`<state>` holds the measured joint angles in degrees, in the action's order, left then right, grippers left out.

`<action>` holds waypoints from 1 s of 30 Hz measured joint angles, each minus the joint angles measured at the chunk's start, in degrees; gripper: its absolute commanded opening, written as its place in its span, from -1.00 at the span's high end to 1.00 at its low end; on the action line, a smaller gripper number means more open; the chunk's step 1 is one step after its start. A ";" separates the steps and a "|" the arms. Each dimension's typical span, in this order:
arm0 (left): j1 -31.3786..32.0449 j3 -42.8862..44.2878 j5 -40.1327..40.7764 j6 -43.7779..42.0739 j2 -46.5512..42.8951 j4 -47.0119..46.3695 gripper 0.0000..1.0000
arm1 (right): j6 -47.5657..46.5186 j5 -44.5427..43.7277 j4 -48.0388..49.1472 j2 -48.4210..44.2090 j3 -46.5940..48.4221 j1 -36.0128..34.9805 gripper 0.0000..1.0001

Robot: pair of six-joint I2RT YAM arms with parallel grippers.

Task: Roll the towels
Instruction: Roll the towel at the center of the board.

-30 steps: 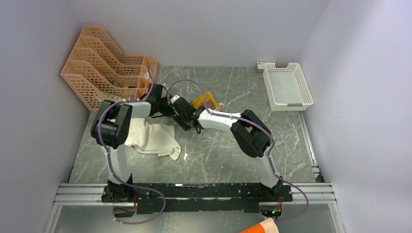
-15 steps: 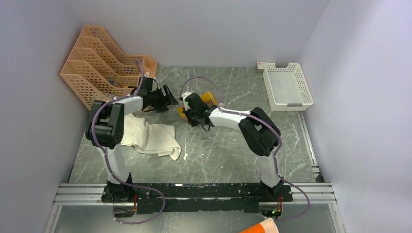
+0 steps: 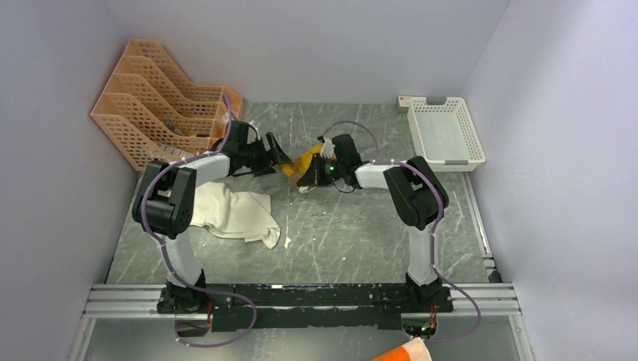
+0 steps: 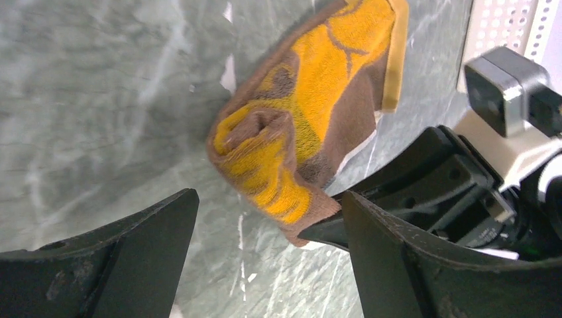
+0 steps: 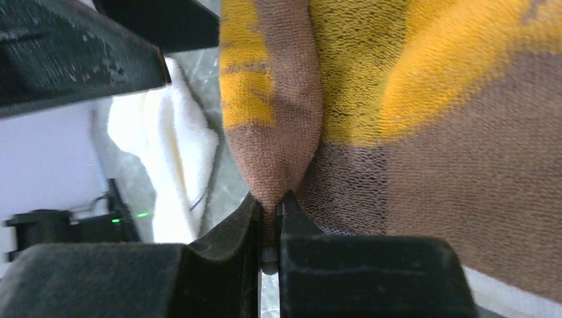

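Observation:
The brown-tan towel [image 3: 306,159], with orange-yellow patches and a pale yellowish edge, lies partly rolled at the middle of the table. Its rolled end [image 4: 268,162] points toward my left gripper [image 4: 268,199], which stands wide open just short of it, nothing between its fingers. My right gripper [image 5: 272,202] is shut on a folded brown edge of this towel [image 5: 411,132]. In the top view the two grippers, left [image 3: 280,159] and right [image 3: 302,178], meet at the towel from opposite sides. The cream-white towel [image 3: 233,210] lies crumpled beside the left arm, and shows in the right wrist view [image 5: 166,159].
An orange slotted file rack [image 3: 162,98] stands at the back left corner. A white perforated basket [image 3: 444,135] sits at the back right. Walls close in the table on three sides.
My left gripper has opened wide and let go of the brown towel. My right gripper has shut on the towel's edge, and its wrist has swung to the right.

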<state>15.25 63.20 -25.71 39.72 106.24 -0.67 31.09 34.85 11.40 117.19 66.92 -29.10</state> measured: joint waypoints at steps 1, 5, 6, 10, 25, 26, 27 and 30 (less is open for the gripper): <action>0.46 -0.07 -0.09 0.26 0.20 -0.13 -0.82 | 2.47 1.90 2.38 0.33 -1.22 0.74 1.00; 2.12 -0.04 -0.61 1.05 1.62 -1.55 -0.78 | 10.71 7.56 9.73 1.99 -4.50 2.97 1.00; 2.23 0.00 -0.70 1.25 2.10 -1.84 -0.74 | 12.37 8.66 11.23 2.69 -4.76 3.39 1.00; 2.69 1.66 -0.94 1.68 5.51 -2.47 -0.54 | 17.81 11.28 16.26 4.44 -5.84 3.96 1.00; 4.48 13.07 -0.20 -1.36 14.49 1.49 0.41 | 3.02 2.73 -5.33 2.25 3.39 2.21 -0.07; 4.48 13.70 0.02 -1.97 14.67 2.19 0.48 | 0.42 -0.17 -8.44 1.44 4.90 1.38 -0.28; 4.48 14.38 0.17 -2.64 14.78 3.15 0.51 | -1.66 -2.67 -10.69 0.70 5.88 0.57 -0.45; 4.50 16.61 0.76 -5.14 15.06 6.14 0.71 | -8.87 -12.09 -17.33 -3.30 7.74 -3.06 -0.83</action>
<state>19.75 79.81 -24.95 34.59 121.30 5.48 22.22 22.76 -5.93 113.89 74.65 -32.16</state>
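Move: The far end of the bear towel's rolled edge lies about 5 cm to the left hand's right, 3 cm ahead and 4 cm below its open fingers. The right hand has the near end of that edge in its shut fingertips; the towel's unrolled part lies some 4 cm ahead and 5 cm to the right of that grip. The white towel lies about 13 cm back and 10 cm to the left of the left hand, some 6 cm lower. The left fingers come down around the far end of the rolled edge and pinch it, the hand going about 4.5 cm right, 3.5 cm down and then 3 cm forward as it closes. The right hand first keeps its pinch on the near end, nearly in place, turning its wrist some 20 degrees, then turns back past where it began, opens wide and lifts about 2 cm off. ##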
